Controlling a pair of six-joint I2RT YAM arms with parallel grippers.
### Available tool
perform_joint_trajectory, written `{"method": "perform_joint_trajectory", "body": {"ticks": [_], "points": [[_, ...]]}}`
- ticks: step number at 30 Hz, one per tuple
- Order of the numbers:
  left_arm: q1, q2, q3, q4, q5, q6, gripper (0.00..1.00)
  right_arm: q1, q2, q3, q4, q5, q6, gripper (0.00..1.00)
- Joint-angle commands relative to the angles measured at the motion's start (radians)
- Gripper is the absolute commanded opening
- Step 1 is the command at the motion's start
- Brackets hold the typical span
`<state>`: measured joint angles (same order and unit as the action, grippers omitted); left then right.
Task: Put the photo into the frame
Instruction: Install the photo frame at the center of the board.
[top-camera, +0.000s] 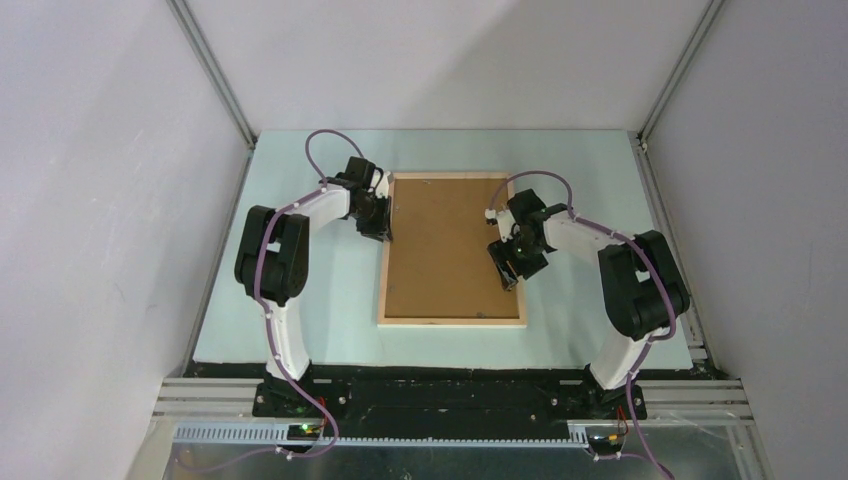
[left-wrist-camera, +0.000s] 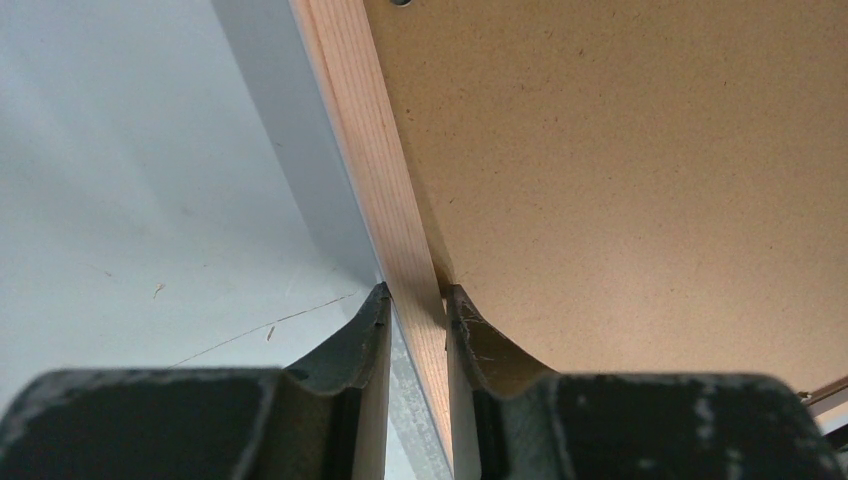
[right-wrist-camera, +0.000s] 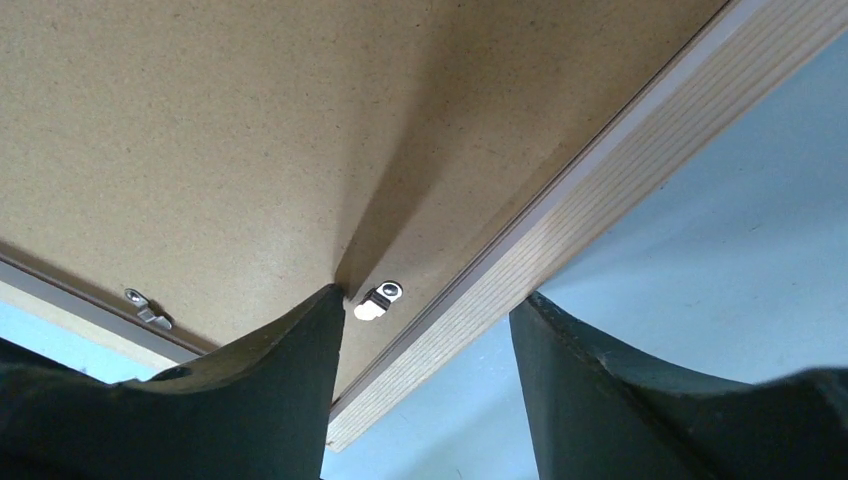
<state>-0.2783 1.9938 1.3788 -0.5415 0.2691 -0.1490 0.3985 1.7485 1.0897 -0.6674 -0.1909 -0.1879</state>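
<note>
The frame (top-camera: 452, 321) lies face down on the table, its pale wood back edges up and a brown backing board (top-camera: 450, 245) filling its middle. The photo is hidden. My left gripper (top-camera: 380, 232) is shut on the frame's left rail (left-wrist-camera: 370, 130), one finger outside it and one on the board side (left-wrist-camera: 416, 295). My right gripper (top-camera: 508, 268) stands open astride the right rail (right-wrist-camera: 600, 180). Its inner fingertip (right-wrist-camera: 325, 305) rests on the backing board (right-wrist-camera: 200, 130) beside a small metal clip (right-wrist-camera: 380, 298). The outer finger hangs over the table, its tip at the rail's outer edge.
Another metal clip (right-wrist-camera: 147, 308) sits on the board by the frame's adjoining rail. The pale blue table top (top-camera: 330, 300) surrounds the frame. Grey walls with metal posts (top-camera: 215, 75) close in the sides and back.
</note>
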Motion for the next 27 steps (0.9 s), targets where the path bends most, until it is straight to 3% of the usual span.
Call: {"method": "perform_joint_trajectory", "body": {"ticks": [1,10,19,24,27], "points": [[-0.027,0.012,-0.004,-0.016,0.051,0.03,0.0,0.008,-0.027,-0.014,0.009,0.024,-0.016,0.63],[-0.027,0.012,-0.004,-0.015,0.05,0.033,0.0,0.009,-0.041,-0.013,0.0,0.007,-0.053,0.47],[-0.027,0.015,-0.004,-0.017,0.053,0.034,0.0,0.012,-0.041,-0.013,-0.007,0.003,-0.086,0.38],[-0.027,0.013,-0.004,-0.016,0.052,0.035,0.0,0.013,-0.043,-0.013,-0.002,-0.015,-0.088,0.39],[-0.027,0.013,-0.004,-0.017,0.052,0.035,0.0,0.009,-0.051,-0.005,-0.007,-0.024,-0.083,0.49]]}}
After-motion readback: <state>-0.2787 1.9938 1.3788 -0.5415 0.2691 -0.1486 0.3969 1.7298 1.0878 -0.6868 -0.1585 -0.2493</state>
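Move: For the right hand, the turn clip by the frame's right rail is about 1 cm back, 1 cm left and 1 cm below. The right rail runs roughly 1 cm to its right; the near-right corner lies some 7 cm back and 1 cm right, and the near-rail clip about 7 cm back and 7 cm left. From the left hand, still pinching the left rail, the turn clip is some 19 cm right and 8 cm back. The right fingers half-close, drifting 1 cm right, the back-left fingertip pushing the turn clip towards the right rail. ##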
